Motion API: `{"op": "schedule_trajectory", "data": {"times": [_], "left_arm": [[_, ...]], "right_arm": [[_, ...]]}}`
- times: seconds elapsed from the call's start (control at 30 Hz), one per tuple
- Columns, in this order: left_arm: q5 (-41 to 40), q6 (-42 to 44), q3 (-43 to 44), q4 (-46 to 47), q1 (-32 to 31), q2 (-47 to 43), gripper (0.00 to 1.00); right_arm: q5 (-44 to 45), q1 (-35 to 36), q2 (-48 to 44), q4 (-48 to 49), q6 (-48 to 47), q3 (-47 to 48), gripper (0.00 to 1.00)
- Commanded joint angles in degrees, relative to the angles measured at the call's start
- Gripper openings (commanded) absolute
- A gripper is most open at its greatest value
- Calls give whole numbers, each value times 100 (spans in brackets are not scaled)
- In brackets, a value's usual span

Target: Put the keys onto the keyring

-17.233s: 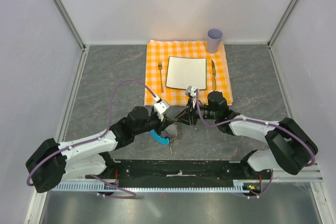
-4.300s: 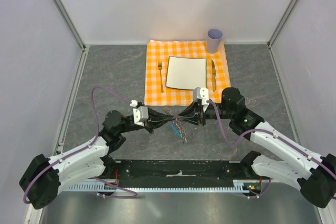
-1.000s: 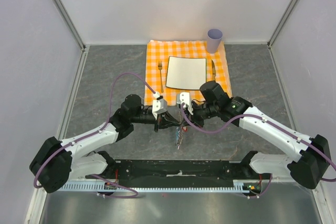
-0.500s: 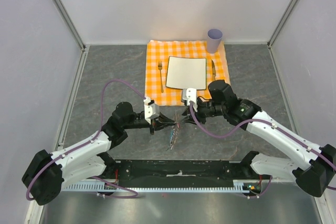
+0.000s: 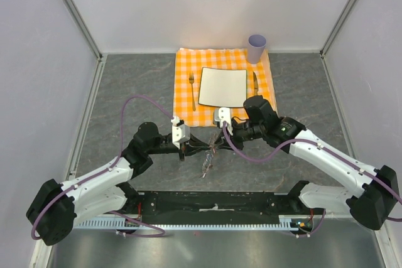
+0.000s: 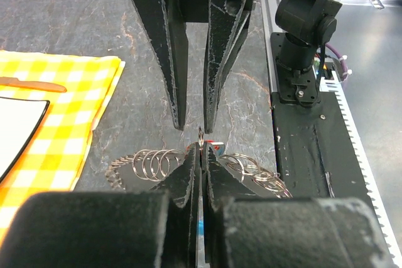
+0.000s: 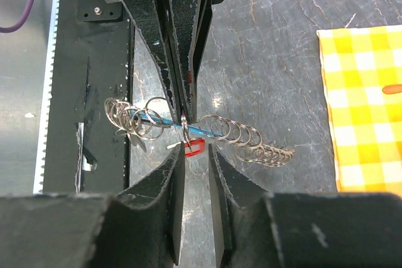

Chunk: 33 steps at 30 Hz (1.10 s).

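Observation:
The keyring (image 5: 206,160) is a chain of silvery rings with a blue tab (image 7: 160,119), hanging above the grey table between the two arms. My left gripper (image 6: 201,153) is shut on one ring (image 7: 184,127) of it, and the looped chain (image 6: 152,163) spreads to both sides. The key (image 7: 200,148), with its small red head, hangs at that ring. I cannot tell whether it is threaded on. My right gripper (image 7: 196,150) faces the left one, open, its tips flanking the red head without gripping it.
An orange checked cloth (image 5: 182,101) lies behind the grippers with a white plate (image 5: 222,86), a fork (image 5: 191,87), a knife (image 5: 255,85) and a purple cup (image 5: 256,48). The black base rail (image 5: 213,204) runs along the near edge.
My right gripper is still slightly open. The left arm has risen with the keyring still gripped; the right arm has moved slightly.

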Motion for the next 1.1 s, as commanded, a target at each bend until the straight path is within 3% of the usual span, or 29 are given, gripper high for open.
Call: {"op": "schedule_trajectory", "data": {"times": [0.0,0.1,0.27,0.6,1.07], "left_arm": [[152,168,22,531,16,-95,2],[178,150,5,601,8,-139,2],[169,124,-13,627,8,-174,2],[-191,-131,-382,1268,16,-578,2],[-33,-571,-575,2288,16,-429,2]], "right_arm": [[-257,-9,32,151,-132,-7,26],[-283,-9,58,159,-149,-16,21],[-301,-9,76,177,-141,-16,0],[-283,-9,137,221,-62,-78,0],[-512,-9,295,432,114,-148,0]]}}
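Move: The red key that the right fingers stand open around lies about 1 cm to the right hand's left and 1 cm below its fingertips, level in reach. The keyring's front loops are some 4 cm ahead, 2 cm left and 2 cm lower than that hand; its back loops about 6 cm back, 3 cm left and 4 cm lower. From the left hand, already pinching a ring, the key is roughly 2 cm right and 1 cm below. Barely shifting at first, the right hand closes its part-open fingers fully at the red key, just below the ring that the left fingers keep pinched, then sinks about 1.5 cm with a slight drift left. Meanwhile the left hand climbs away about 3 cm, easing slightly back, with its fingertips tilting up some 10 degrees. ##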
